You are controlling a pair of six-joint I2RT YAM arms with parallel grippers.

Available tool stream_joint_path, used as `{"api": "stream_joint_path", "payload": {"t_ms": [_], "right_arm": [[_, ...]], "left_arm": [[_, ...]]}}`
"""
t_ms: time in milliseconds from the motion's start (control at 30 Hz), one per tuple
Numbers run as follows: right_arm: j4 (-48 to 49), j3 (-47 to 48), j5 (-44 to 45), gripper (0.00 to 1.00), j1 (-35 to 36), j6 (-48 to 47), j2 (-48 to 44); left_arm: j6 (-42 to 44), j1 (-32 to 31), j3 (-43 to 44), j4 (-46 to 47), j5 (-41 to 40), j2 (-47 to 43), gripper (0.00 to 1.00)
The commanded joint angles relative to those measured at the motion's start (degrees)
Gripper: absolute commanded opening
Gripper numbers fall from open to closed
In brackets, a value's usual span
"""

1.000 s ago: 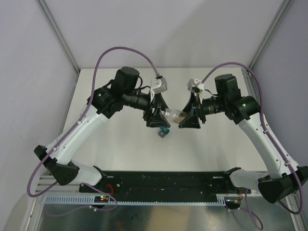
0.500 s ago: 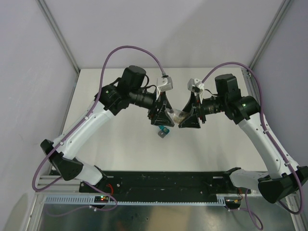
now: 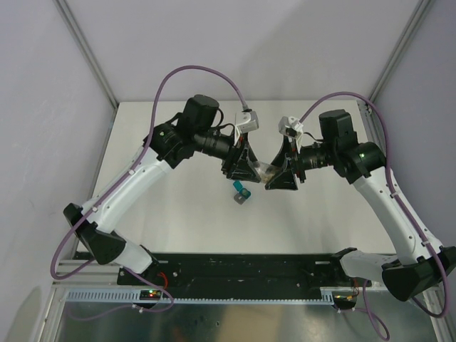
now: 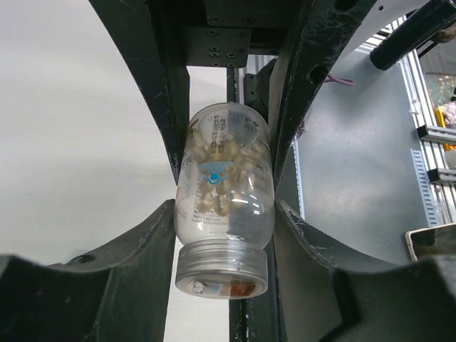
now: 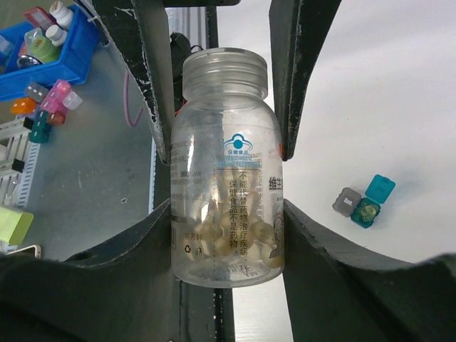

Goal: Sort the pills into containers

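Observation:
A clear pill bottle (image 5: pixel 226 185) with pale pills (image 5: pixel 246 235) in it hangs level above the table between both arms (image 3: pixel 262 171). My right gripper (image 5: pixel 226 214) is shut on its base end. My left gripper (image 4: pixel 224 214) is shut on its shoulder just behind the screw cap (image 4: pixel 222 267), both fingers touching the plastic. On the table below lies a small teal box (image 3: pixel 242 192) with its teal flap open (image 5: pixel 347 201); something pale green sits inside it (image 5: pixel 367 211).
Past the table's edge, the right wrist view shows a blue bin (image 5: pixel 75 53) of small bottles and several coloured little boxes (image 5: pixel 50 100). The black base rail (image 3: pixel 235 267) runs along the near edge.
My left gripper has slid right along the bottle and its jaws have closed in on the bottle. The right arm and the teal box have not moved.

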Motion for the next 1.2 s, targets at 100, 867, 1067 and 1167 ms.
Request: {"api": "stream_joint_path", "payload": {"t_ms": [100,867,1067,1167], "right_arm": [[2.5,-0.3,0.3,0.22,-0.1,0.5,-1.5],[2.7,-5.4,12.1,1.00,-2.5,-1.6,-5.6],[9.9,-11.4,17.6,0.99,-3.2,1.6,-9.4],[11.3,-13.1,20.4,1.00,-3.7,2.2,-10.5]], "left_arm": [[-0.8,-0.9,2.1,1.3,2.2,0.0,0.03],[14.6,10.8,-7.5,-12.1,-22.5,-6.2,0.00],[20.3,14.3,-9.1,-18.4,-39.2,-3.6,0.00],[23.3,16.4,-9.4,-21.2,-45.3,-0.6,0.00]]}}
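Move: The closed pill bottle is held between both hands, its middle about 2 cm to the right of the left hand and 2 cm to the left of the right hand. The left hand is to take it to bare table roughly 12 cm ahead, 20 cm to its left and 30 cm down; the pill box sits about 10 cm ahead of the left hand, 1 cm left and 32 cm below. From the right hand, the pill box is about 10 cm ahead, 5 cm left and 31 cm below. The right hand opens wide from around the bottle's lower half and backs off about 7 cm, down, to the right and a little forward, its fingertips swinging some 15 degrees clockwise. The left hand keeps its grip at the cap end, waits for that release, then carries the bottle ever faster to the left, down and forward, about 20 cm in all, towards the bare table left of the pill box, while its fingertips swing forward and tip down, some 40 degrees altogether. ##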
